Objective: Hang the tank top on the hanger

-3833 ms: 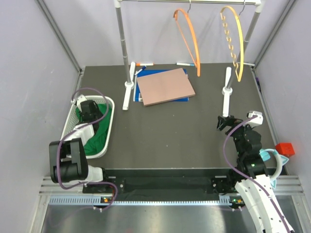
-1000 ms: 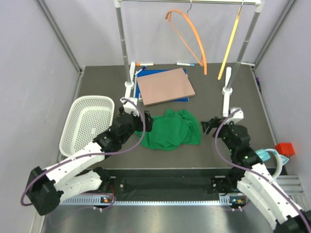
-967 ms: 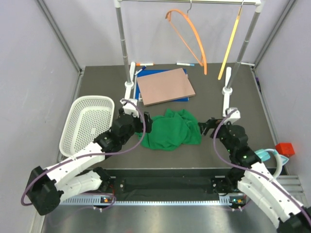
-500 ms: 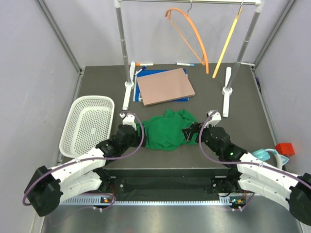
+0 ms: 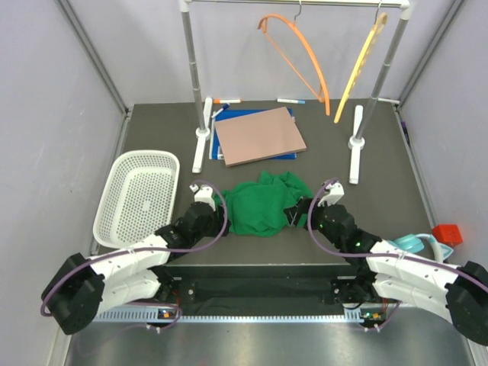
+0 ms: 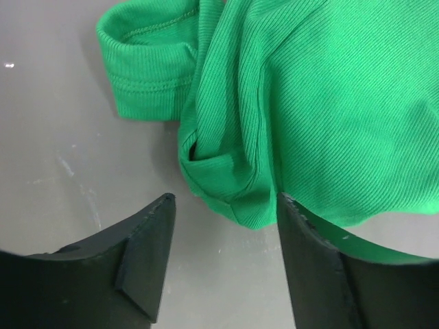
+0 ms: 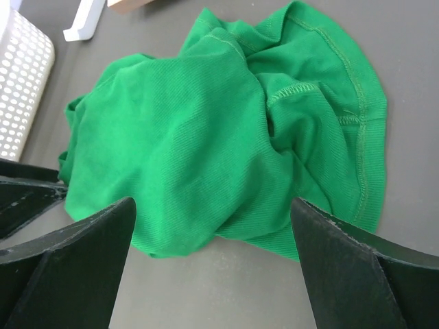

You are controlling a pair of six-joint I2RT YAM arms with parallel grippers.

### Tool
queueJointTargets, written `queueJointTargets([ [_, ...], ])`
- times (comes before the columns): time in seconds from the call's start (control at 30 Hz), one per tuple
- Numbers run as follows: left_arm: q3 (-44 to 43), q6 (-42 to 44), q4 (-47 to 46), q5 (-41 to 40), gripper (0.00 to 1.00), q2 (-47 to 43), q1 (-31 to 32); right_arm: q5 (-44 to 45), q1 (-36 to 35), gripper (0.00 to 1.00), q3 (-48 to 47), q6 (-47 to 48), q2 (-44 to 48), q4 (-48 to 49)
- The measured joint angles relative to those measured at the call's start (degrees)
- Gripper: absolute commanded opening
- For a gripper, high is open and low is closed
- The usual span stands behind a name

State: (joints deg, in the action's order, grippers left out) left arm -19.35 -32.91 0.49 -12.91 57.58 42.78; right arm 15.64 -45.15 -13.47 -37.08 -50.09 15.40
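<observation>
The bright green tank top point(image 5: 263, 206) lies crumpled on the dark table in front of the rack. The orange hanger point(image 5: 301, 53) hangs by its hook from the rack bar at the back. My left gripper point(image 5: 216, 209) is low at the top's left edge. In the left wrist view a fold of the tank top point(image 6: 309, 103) reaches between the tips of the left gripper point(image 6: 225, 205), whose jaws stand apart. My right gripper point(image 5: 302, 212) is at the top's right edge. Seen from the right wrist, the right gripper point(image 7: 212, 209) stands wide open over the tank top point(image 7: 206, 137).
An empty white basket point(image 5: 137, 198) sits at the left. A brown board point(image 5: 259, 133) lies on a blue sheet behind the top. A yellow hanger point(image 5: 357, 65) hangs right of the orange one. Rack feet point(image 5: 200, 149) point(image 5: 354, 152) stand on the table. A red block point(image 5: 447, 233) sits far right.
Both arms have dropped lower and come in against the top's two sides. The left jaws have widened. The hangers have swung slightly.
</observation>
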Motion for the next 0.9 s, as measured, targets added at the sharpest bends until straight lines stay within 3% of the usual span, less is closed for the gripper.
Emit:
queueJointTargets([
  [0.07,0.3,0.0,-1.6,0.0,0.58,0.9,0.0,0.1,0.0,0.95,0.0,-0.3,0.0,0.3],
  [0.17,0.7,0.0,-4.5,0.0,0.09,2.3,0.0,0.2,-0.1,0.95,0.0,-0.7,-0.2,0.8],
  [0.2,0.7,0.1,-5.5,-0.2,0.0,2.9,0.0,0.2,-0.1,0.95,0.0,-0.9,-0.4,1.0],
  [0.4,-0.5,2.9,-6.3,-1.0,0.0,4.1,0.0,0.1,-0.1,0.96,0.5,-2.0,-2.5,2.9],
  [0.57,-6.2,5.9,-3.5,-1.7,0.0,-1.2,0.0,-0.1,-0.1,0.98,0.6,-2.0,-8.1,5.5],
  [0.73,-12.8,8.7,-0.3,-2.8,0.0,-8.1,0.0,-1.8,-0.1,0.99,-1.4,-2.0,-18.7,11.0],
  [0.9,-15.8,10.9,4.8,-4.0,0.0,-13.7,0.0,-6.4,-0.1,0.98,-9.1,-2.0,-32.8,18.6],
])
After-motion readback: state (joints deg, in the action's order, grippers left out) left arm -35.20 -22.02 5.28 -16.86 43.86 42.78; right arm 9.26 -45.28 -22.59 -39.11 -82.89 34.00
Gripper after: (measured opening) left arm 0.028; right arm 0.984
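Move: The tank top lies bunched on the table, its middle roughly 6 cm ahead, 13 cm to the right and 1 cm below the left hand; its near-left corner is already just in front of that hand's part-open fingers. The white basket's middle is some 26 cm left and 8 cm ahead of the left hand, the pink board about 27 cm ahead and 11 cm right. From the right hand the tank top's middle is about 9 cm left, 2 cm ahead and 5 cm lower. The left hand eases about a centimetre forward into the near-left corner of the tank top, shuts its fingers to pinch the bunched cloth, then swings it up some 17 cm and a few centimetres forward, the fingertips tilting up by about 25 degrees. The right hand, fingers staying wide open, first sinks about 4 cm beside the cloth, then sweeps some 6 cm left and 3 cm forward, close in to the tank top between its fingers. ##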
